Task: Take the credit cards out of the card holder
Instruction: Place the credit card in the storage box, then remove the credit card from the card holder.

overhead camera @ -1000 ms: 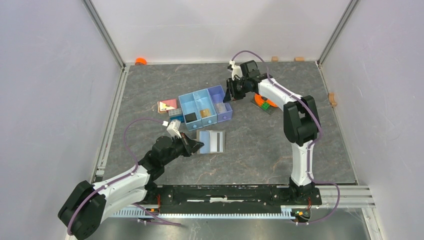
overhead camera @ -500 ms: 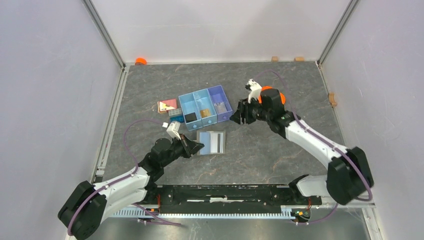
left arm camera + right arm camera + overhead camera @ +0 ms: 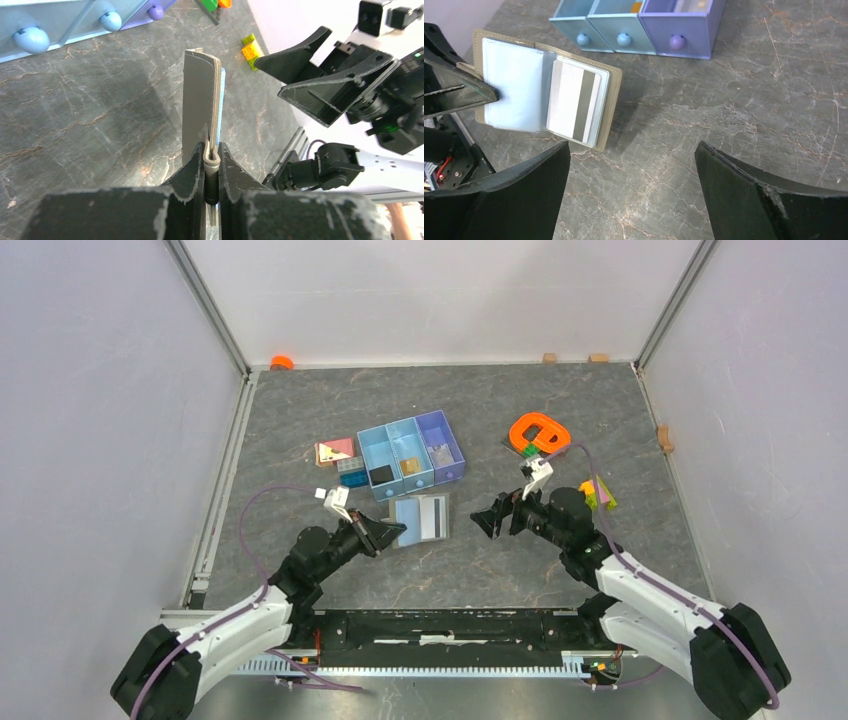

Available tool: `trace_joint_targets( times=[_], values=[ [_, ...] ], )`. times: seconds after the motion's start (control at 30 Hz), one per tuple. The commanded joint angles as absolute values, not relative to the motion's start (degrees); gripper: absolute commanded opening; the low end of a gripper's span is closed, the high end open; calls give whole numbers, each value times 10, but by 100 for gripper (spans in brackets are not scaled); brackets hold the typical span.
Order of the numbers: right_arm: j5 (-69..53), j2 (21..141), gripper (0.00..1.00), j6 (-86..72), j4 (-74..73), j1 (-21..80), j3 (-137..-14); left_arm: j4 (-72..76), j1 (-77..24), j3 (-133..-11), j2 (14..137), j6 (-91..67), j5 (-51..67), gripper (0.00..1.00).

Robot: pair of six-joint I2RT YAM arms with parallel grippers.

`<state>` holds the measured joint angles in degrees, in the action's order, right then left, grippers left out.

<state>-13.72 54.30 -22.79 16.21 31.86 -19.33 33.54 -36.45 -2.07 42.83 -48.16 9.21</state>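
Observation:
The card holder [image 3: 409, 516] is held open above the table just in front of the tray, pale blue inside up. Its right-hand slot holds a white credit card [image 3: 433, 518] with a grey stripe, seen clearly in the right wrist view as the card [image 3: 574, 102] inside the holder [image 3: 514, 85]. My left gripper [image 3: 398, 531] is shut on the holder's left edge; in its own view my left gripper [image 3: 212, 152] pinches the taupe cover [image 3: 197, 100], seen edge-on. My right gripper [image 3: 484, 522] hovers open wide to the right of the holder, apart from it and empty, its jaws spread over bare table [image 3: 632, 146].
A blue-and-purple three-compartment tray [image 3: 446, 472] stands behind the holder, with a black square, a tan piece and something pale in its compartments. An orange ring [image 3: 538, 432] and a yellow-green block [image 3: 597, 494] lie at the right. Pink and tan blocks [image 3: 335, 452] sit left of the tray.
My right arm swung from behind the tray back toward me, ending beside the holder, and its jaws opened wide. The left gripper kept its grip and shifted slightly.

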Motion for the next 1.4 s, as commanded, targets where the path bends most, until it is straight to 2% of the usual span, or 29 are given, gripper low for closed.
trace_joint_targets(
  times=[0.0, 0.3, 0.8, 0.9, 1.17, 1.37],
  values=[
    [-167, 509, 98, -242, 275, 318, -158, 379, -365, -14, 390, -531, 86, 2],
    [-292, 554, 97, -296, 398, 318, -140, 378, -365, -15, 344, -584, 100, 2],
    [-340, 591, 98, -341, 454, 319, -139, 540, -364, -9, 382, -630, 202, 2],
    [-353, 588, 93, -354, 476, 318, -135, 574, -365, -11, 403, -639, 221, 2],
    [-403, 619, 58, -424, 582, 311, -118, 591, -365, -18, 425, -637, 236, 2],
    [-420, 638, 40, -452, 625, 309, -112, 574, -365, -20, 417, -629, 230, 2]
  ],
)
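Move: The credit card in the open holder lies about 12 cm to the right hand's left, some 2 cm ahead and slightly below. The storage box's purple compartment, on the table, is about 19 cm ahead of the right hand, 9 cm to its left and 10 cm lower; the whole box centres some 17 cm ahead and 15 cm left. From the left hand, which already grips the holder's left side, the card is about 6 cm right and 3 cm ahead. Back, up and left, about 5 cm each, the right hand comes up to the lower right edge of the card holder, its fingers swinging counter-clockwise and tipping up, then closing from wide open to roughly half around that edge. The left hand keeps its grip and raises the holder some 8 cm while drawing it back and slightly right, rolling its right side up and turning it clockwise. ##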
